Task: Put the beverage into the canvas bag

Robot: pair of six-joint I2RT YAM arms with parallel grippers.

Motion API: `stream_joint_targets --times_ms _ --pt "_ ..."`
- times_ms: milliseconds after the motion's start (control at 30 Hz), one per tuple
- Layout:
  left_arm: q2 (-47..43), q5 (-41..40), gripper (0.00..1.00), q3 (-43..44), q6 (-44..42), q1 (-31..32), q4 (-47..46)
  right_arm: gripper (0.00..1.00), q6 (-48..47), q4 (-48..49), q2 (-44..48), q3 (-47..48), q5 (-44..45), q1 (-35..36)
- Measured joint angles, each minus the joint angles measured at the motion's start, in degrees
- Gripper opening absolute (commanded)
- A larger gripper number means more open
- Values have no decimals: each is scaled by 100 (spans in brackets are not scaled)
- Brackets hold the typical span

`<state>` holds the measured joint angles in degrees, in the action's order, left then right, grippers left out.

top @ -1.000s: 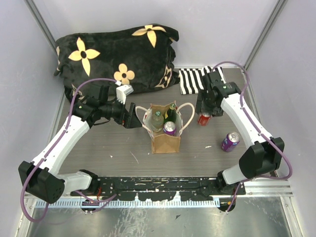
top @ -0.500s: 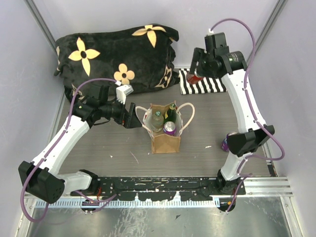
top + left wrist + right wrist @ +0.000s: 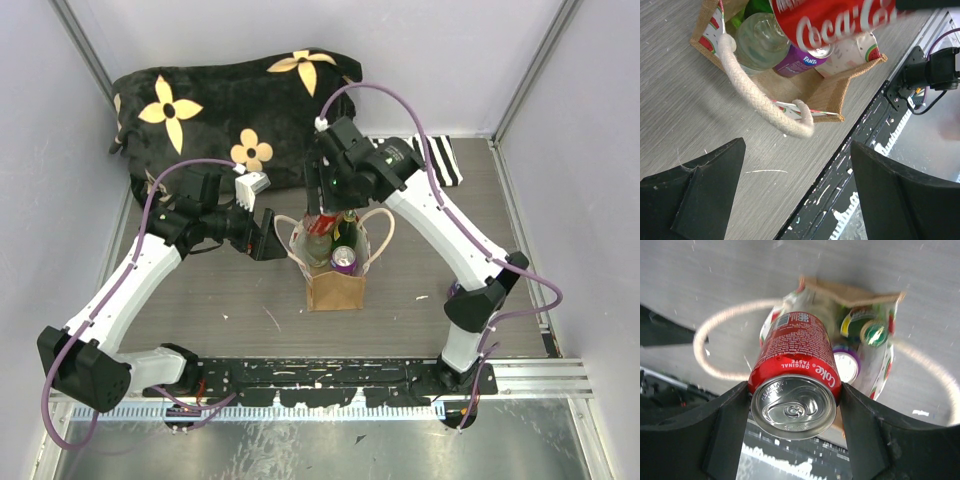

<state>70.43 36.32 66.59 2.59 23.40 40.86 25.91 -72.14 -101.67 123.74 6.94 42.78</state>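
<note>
The tan canvas bag (image 3: 335, 285) stands mid-table with its mouth open and cream rope handles (image 3: 760, 97) at both ends. Inside are a clear bottle (image 3: 317, 243), a green bottle (image 3: 347, 225) and a purple Fanta can (image 3: 343, 259). My right gripper (image 3: 795, 410) is shut on a red Coke can (image 3: 795, 365), the beverage, held tilted just above the bag's far left opening (image 3: 322, 222). The can's red side fills the top of the left wrist view (image 3: 835, 20). My left gripper (image 3: 795, 190) hangs open and empty just left of the bag (image 3: 268, 235).
A black flowered cushion (image 3: 230, 100) fills the back left. A black-and-white striped cloth (image 3: 438, 160) lies at the back right, partly under the right arm. Grey walls close in the table on three sides, and a black rail (image 3: 330, 375) runs along its near edge.
The right arm has lifted the red can off the table, carried it up past the striped cloth, then swung left to above the bag. The left arm has not moved.
</note>
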Motion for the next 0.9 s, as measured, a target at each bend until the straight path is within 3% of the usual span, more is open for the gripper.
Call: stream_joint_targets --times_ms 400,900 --pt "101 4 93 2 4 0 -2 1 455 -232 632 -1158 166 538" --pt "107 -7 93 0 -17 0 2 1 420 407 262 -1681 127 584"
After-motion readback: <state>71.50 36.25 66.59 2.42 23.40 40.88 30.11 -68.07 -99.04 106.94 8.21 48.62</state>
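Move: The red can is already gripped in the right hand, above the canvas bag; the free corner of the bag it is headed for lies about 5 cm back, 1 cm left and some 22 cm below that hand. The clear bottle stands straight below, about 21 cm down; the green bottle is 3 cm ahead and 6 cm right, the purple can 5 cm back and 6 cm right. From the left hand the free corner is level, about 11 cm right and 16 cm down. The red can, kept in the right hand's steady grip, is first drawn back about 5 cm while sinking a little, from over the clear bottle towards the near-left free corner of the bag. The hand then goes mostly straight down, some 7 cm in all, easing slightly forward and left near the end and tipping about 10 degrees more steeply downward. ##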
